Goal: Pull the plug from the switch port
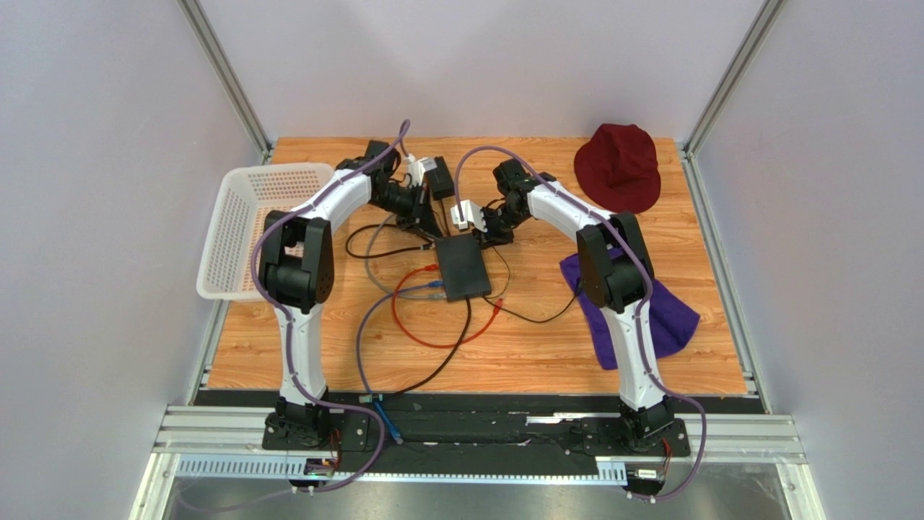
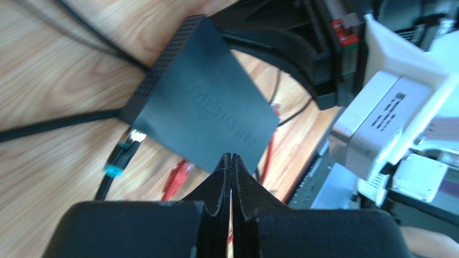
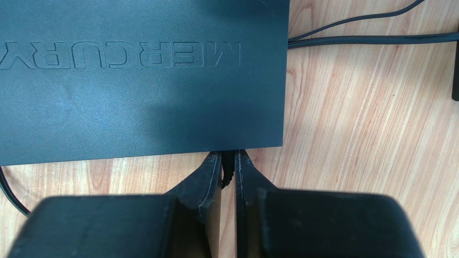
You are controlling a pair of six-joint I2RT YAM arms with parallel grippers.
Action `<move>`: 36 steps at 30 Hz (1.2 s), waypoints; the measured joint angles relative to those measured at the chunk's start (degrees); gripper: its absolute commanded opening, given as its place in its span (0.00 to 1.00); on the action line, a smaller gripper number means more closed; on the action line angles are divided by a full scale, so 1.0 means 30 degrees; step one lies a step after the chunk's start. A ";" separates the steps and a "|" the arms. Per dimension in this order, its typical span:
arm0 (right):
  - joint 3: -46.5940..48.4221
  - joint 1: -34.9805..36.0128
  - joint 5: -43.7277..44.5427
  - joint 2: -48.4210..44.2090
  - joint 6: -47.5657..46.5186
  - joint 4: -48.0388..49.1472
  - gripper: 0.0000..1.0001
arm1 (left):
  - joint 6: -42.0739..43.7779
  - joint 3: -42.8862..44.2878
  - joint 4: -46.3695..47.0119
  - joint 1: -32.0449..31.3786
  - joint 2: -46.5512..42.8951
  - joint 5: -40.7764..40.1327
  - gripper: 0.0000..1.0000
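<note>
The switch (image 1: 461,268) is a flat matte-black box at the table's middle, its lid reading MERCURY (image 3: 140,75). At its far edge my right gripper (image 3: 230,157) is shut on a small black plug (image 3: 228,171) that enters the switch port there; the socket itself is hidden under the lid's edge. My left gripper (image 2: 231,157) is shut with nothing between its fingers, its tips over a corner of the switch (image 2: 204,113). In the top view both grippers, left (image 1: 431,231) and right (image 1: 485,233), sit close together at that far edge.
A black plug with a blue tip (image 2: 123,156) sits in another side of the switch, and a red plug (image 2: 175,178) sits in the same side beside it. Red and black cables (image 1: 434,330) loop in front. Also present: an adapter brick (image 1: 441,177), white basket (image 1: 260,228), maroon hat (image 1: 618,165) and purple cloth (image 1: 656,309).
</note>
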 measured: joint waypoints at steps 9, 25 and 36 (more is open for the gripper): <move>0.0000 0.0007 0.0109 0.0000 0.0007 -0.0036 0.00 | -0.1457 0.0000 0.1268 -0.0109 0.1719 0.2550 0.00; 0.1931 0.0095 0.0051 0.0852 0.0466 -0.2084 0.00 | -0.2645 0.0969 0.0328 -0.0364 0.2987 -0.0568 0.00; 0.1909 0.0131 0.0204 0.0911 0.0969 -0.2098 0.00 | -0.2667 0.1639 -0.0284 -0.0532 0.3169 -0.1370 0.00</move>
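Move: The switch's middle lies about 2 cm back, 3 cm right and 8 cm below the left hand; the black plug on its right side is 2 cm ahead, 7 cm right of that hand, equally low. The looped cable's plug is 1 cm ahead and 2 cm left, the red plug 3 cm back and 1 cm left. From the right hand, already gripping the black plug, the switch's middle is 4 cm back, 4 cm left, about level. The switch's top is met near its far left corner by the left hand's already shut fingertips: they shift some 2 cm right, sink about 5 cm, stop on the lid and edge 1 cm forward, the hand tipping roughly 10 degrees. Opposite, the right hand keeps its pinch on the black plug, almost in place, rocking only slightly. ##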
